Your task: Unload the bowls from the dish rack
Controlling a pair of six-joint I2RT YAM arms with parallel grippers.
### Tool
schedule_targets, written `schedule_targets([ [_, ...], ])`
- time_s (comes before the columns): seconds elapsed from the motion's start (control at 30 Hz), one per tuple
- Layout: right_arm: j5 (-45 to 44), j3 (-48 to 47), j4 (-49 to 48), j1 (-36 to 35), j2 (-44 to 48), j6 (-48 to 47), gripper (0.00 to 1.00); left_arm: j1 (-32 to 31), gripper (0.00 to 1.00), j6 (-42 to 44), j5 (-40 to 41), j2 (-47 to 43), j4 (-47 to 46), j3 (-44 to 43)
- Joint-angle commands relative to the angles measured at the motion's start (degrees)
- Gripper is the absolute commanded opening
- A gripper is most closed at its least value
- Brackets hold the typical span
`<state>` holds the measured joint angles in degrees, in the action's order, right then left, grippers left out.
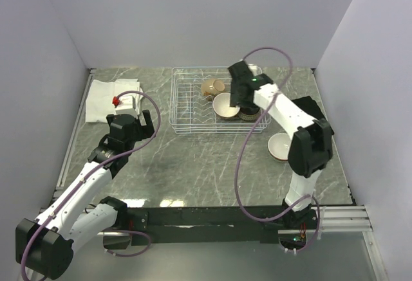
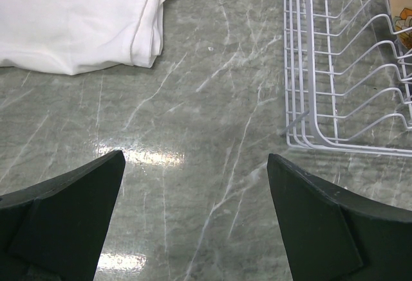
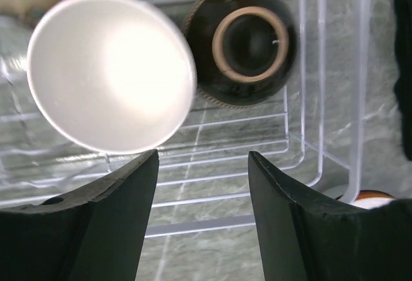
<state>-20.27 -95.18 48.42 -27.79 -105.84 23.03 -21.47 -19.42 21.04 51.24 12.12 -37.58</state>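
The white wire dish rack (image 1: pixel 193 110) stands mid-table. In it are a tan bowl (image 1: pixel 212 88), a cream-inside bowl (image 1: pixel 225 105) and a black-brown bowl (image 3: pixel 241 43) lying upside down. My right gripper (image 1: pixel 241 94) hovers open and empty over the rack's right part. In the right wrist view it (image 3: pixel 203 154) sits just short of the cream-inside bowl (image 3: pixel 109 69). Another bowl (image 1: pixel 280 147) stands on the table right of the rack. My left gripper (image 1: pixel 133 123) is open and empty, well above the table left of the rack (image 2: pixel 347 69).
A folded white cloth (image 1: pixel 109 98) lies at the back left. The cloth also shows in the left wrist view (image 2: pixel 77 17). An orange-rimmed edge (image 3: pixel 367 199) shows just outside the rack's corner. Walls close in three sides.
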Motion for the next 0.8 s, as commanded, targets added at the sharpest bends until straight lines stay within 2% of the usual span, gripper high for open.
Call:
schedule_targets([
  [0.0,13.83,6.13,-9.73,4.67,3.71,7.81,0.65,-0.23,0.99,-0.88,1.29,-0.27,0.01,-0.47],
  [0.3,20.10,9.65,-14.93,6.96,0.64,13.00,0.61,-0.32,0.99,-0.71,1.81,-0.44,0.10,-0.39],
  [0.53,23.96,14.66,-20.82,8.10,-1.47,17.75,0.48,-0.23,1.00,-0.79,2.08,-0.62,0.27,-0.47],
  [0.77,23.61,15.46,-22.76,8.28,-2.97,20.30,0.41,-0.23,1.00,-0.71,1.90,-0.27,0.10,-0.56],
])
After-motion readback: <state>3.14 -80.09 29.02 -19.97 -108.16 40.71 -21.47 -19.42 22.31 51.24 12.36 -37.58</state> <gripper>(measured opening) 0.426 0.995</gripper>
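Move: The red bowl with its white inside turned up lies about 7 cm to the left of my right hand, 4 cm ahead and some 10 cm below. The black bowl stands about 3 cm ahead and 2 cm right of this hand; the right tan bowl is some 9 cm beyond the black one, and the left tan bowl 11 cm ahead and 12 cm left of the same hand. From my left hand the red bowl is roughly 36 cm right, 13 cm ahead. I lower my right hand about 7.5 cm towards the near right rim of the red bowl, first slipping a little right, then swinging back some 4 cm left on the way down. Meanwhile I roll the wrist close to 30 degrees, left side rising, and draw the open fingers part-way together until their tips stand either side of the rim, not yet clamped. ##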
